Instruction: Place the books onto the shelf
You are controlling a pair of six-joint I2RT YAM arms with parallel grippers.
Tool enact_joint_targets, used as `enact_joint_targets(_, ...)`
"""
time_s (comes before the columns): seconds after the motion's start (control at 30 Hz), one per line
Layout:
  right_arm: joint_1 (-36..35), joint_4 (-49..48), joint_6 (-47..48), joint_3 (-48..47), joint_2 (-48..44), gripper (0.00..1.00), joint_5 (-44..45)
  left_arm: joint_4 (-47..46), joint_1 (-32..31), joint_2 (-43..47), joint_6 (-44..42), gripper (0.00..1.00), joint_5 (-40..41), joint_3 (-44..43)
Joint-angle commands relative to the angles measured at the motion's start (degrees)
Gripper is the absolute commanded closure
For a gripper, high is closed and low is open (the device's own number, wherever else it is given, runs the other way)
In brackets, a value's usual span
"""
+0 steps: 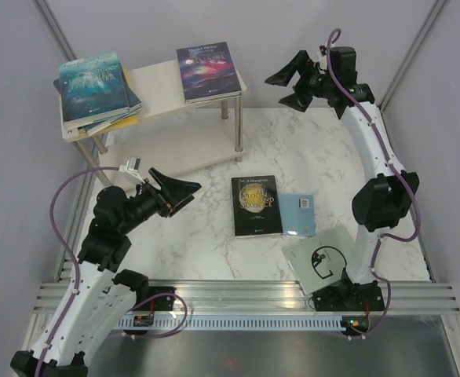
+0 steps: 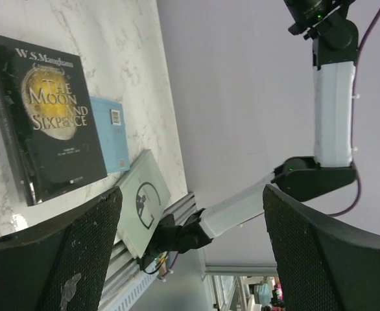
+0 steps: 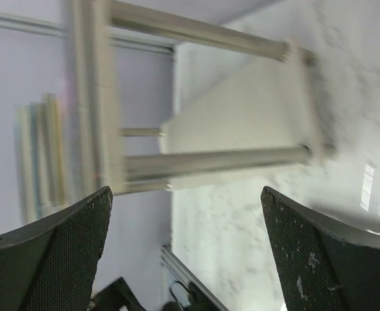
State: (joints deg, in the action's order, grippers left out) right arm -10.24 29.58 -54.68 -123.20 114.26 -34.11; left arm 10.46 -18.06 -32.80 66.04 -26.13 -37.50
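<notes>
The shelf [image 1: 161,82] stands at the back left. A stack of books topped by a teal ocean cover [image 1: 95,82] lies on the left of its top board, and a purple galaxy book [image 1: 208,71] on the right. On the table lie a black book with a gold disc [image 1: 256,206], a light blue book [image 1: 302,214] partly under it, and a pale grey book [image 1: 322,261] at the near edge. My left gripper [image 1: 184,195] hovers open left of the black book [image 2: 47,116]. My right gripper [image 1: 277,90] is open and empty, just right of the shelf [image 3: 242,123].
The right arm's base [image 1: 348,297] sits against the pale grey book [image 2: 143,201]. A metal rail [image 1: 238,294] runs along the near edge. Grey walls close in the back and both sides. The shelf's lower board [image 1: 191,153] carries nothing.
</notes>
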Motion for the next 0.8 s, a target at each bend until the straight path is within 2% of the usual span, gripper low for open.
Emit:
enact_joint_targets(0.0, 0.48, 11.81, 12.13, 9.26, -7.61, 0.02, 5.53, 0.44, 0.22, -4.19, -6.53, 0.10, -2.25, 0.49)
enact_joint_targets(0.13, 0.75, 10.68, 16.00, 26.13, -14.93, 0.02, 5.55, -0.44, -0.83, -8.85, -9.52, 0.10, -2.96, 2.77)
enact_joint_targets(0.17, 0.75, 9.97, 16.53, 33.56, -16.25, 0.02, 5.46, -1.14, -1.27, -9.91, -10.14, 0.10, -2.61, 4.52)
enact_joint_targets(0.27, 0.66, 5.76, 16.97, 47.11, -20.64, 0.02, 4.67, -5.61, -3.55, -14.83, -9.97, 0.10, -1.29, 8.83)
enact_joint_targets(0.37, 0.75, 1.19, 16.88, 55.75, -22.59, 0.02, 3.61, -10.89, -6.10, -21.24, -9.27, 0.09, 0.81, 12.26)
enact_joint_targets(0.53, 0.75, -4.35, 17.94, 59.82, -20.05, 0.02, 3.43, -22.57, -7.07, -32.75, -7.51, 0.09, 0.91, 14.99)
enact_joint_targets(0.67, 0.75, -8.39, 16.54, 59.56, -15.40, 0.02, 3.43, -32.40, -7.25, -41.72, -5.40, 0.09, -0.41, 14.30)
enact_joint_targets(0.77, 0.83, -12.52, 15.22, 58.87, -12.31, 0.02, 3.08, -36.46, -7.51, -47.87, -3.65, 0.09, -2.08, 13.24)
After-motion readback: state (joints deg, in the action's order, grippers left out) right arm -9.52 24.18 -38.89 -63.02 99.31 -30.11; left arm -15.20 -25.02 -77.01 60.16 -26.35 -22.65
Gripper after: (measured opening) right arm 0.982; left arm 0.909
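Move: Below and behind the right hand, the black Moon and Sixpence book lies flat about 20 cm back, 5 cm left and 35 cm down. The light-blue book beside it is some 11 cm to the right of its middle and 2 cm nearer the bases; the pale face book lies about 37 cm back and 13 cm right of the right hand. From the left hand the black book is roughly 11 cm ahead, 15 cm right and 29 cm below. Coming down from beside the shelf, the empty right hand sinks about 28 cm and draws back some 16 cm, drifting right, to stop above the table by the black book's right side, fingers tipping down about 30 degrees. The left hand drops some 24 cm with a little shift right and forward towards the book's left edge, also tipping down. Both grippers stay open. ##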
